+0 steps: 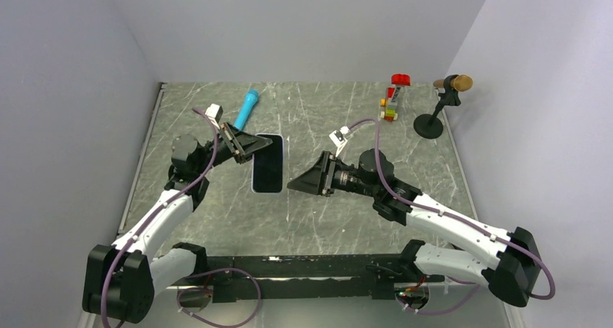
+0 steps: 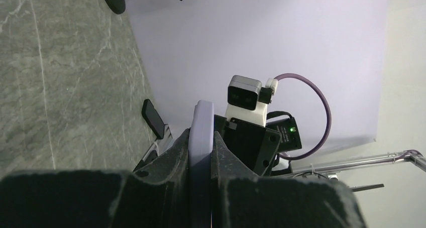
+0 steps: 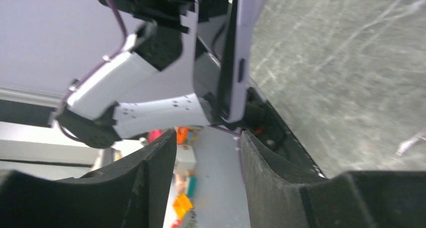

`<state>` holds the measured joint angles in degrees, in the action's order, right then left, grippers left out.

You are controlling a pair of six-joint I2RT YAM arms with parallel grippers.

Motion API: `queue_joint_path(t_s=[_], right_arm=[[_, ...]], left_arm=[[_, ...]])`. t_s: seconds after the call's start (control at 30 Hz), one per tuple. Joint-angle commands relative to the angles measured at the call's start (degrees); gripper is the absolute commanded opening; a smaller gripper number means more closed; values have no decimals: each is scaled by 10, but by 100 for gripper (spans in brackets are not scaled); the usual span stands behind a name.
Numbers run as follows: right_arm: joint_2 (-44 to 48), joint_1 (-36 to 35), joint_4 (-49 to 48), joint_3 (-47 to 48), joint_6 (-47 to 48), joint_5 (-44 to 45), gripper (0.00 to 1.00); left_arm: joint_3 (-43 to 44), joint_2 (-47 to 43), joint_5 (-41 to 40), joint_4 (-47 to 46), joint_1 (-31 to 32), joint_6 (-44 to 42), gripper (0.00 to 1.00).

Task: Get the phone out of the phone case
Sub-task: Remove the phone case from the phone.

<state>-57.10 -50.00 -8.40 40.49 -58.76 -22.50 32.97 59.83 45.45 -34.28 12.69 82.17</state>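
The phone [image 1: 267, 167] shows its black screen, framed by the pale blue-grey phone case [image 1: 283, 162], and is held above the table left of centre. My left gripper [image 1: 251, 146] is shut on its far left edge. In the left wrist view the case's edge [image 2: 203, 132] sits clamped between the two fingers. My right gripper [image 1: 298, 184] is open and empty, just right of the phone's near end. In the right wrist view the cased phone [image 3: 235, 62] stands edge-on just beyond the open fingertips [image 3: 160, 157], apart from them.
A blue cylinder [image 1: 246, 109] lies at the back left. A stack of toy bricks [image 1: 392, 101] with a red top and a microphone on a black stand [image 1: 439, 105] are at the back right. Grey walls enclose the marbled table [image 1: 217, 212].
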Motion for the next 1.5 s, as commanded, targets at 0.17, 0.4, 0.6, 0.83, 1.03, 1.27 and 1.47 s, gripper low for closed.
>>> queue_joint_path(t_s=[0.17,0.4,0.6,0.83,1.03,1.27,1.47], right_arm=[[-53,-13,-160,-4,-129,-5,47],[-67,-19,-124,2,-107,20,45],[-74,-20,-142,-2,-105,12,42],[-112,-29,-180,15,-113,11,38],[-140,-26,-218,24,-115,21,36],[-162,17,-279,29,-137,-27,1],[-157,28,-360,11,-174,-87,0]], left_arm=[[-26,-8,-16,-73,4,33,0],[-42,-9,-13,-108,4,53,0],[-41,-10,-13,-100,5,47,0],[-40,-5,-18,-108,25,49,0],[-34,-5,-12,-87,48,31,0],[-46,-4,25,-83,55,7,2],[-82,11,43,-226,40,56,82]])
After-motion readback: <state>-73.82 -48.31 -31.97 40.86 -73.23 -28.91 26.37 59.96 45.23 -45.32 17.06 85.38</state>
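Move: The cased phone, held screen-up by the left fingers near its far end, has its middle about 7 cm left of the right hand, 6 cm ahead and nearly level. From the left hand, the phone's middle lies some 5 cm back, straight in line sideways and about 1 cm below; the blue microphone lies roughly 14 cm ahead, 12 cm left and 22 cm below. Right hand reaches some 4 cm left and 3 forward, pinching the case's near right edge; left fingers open. ##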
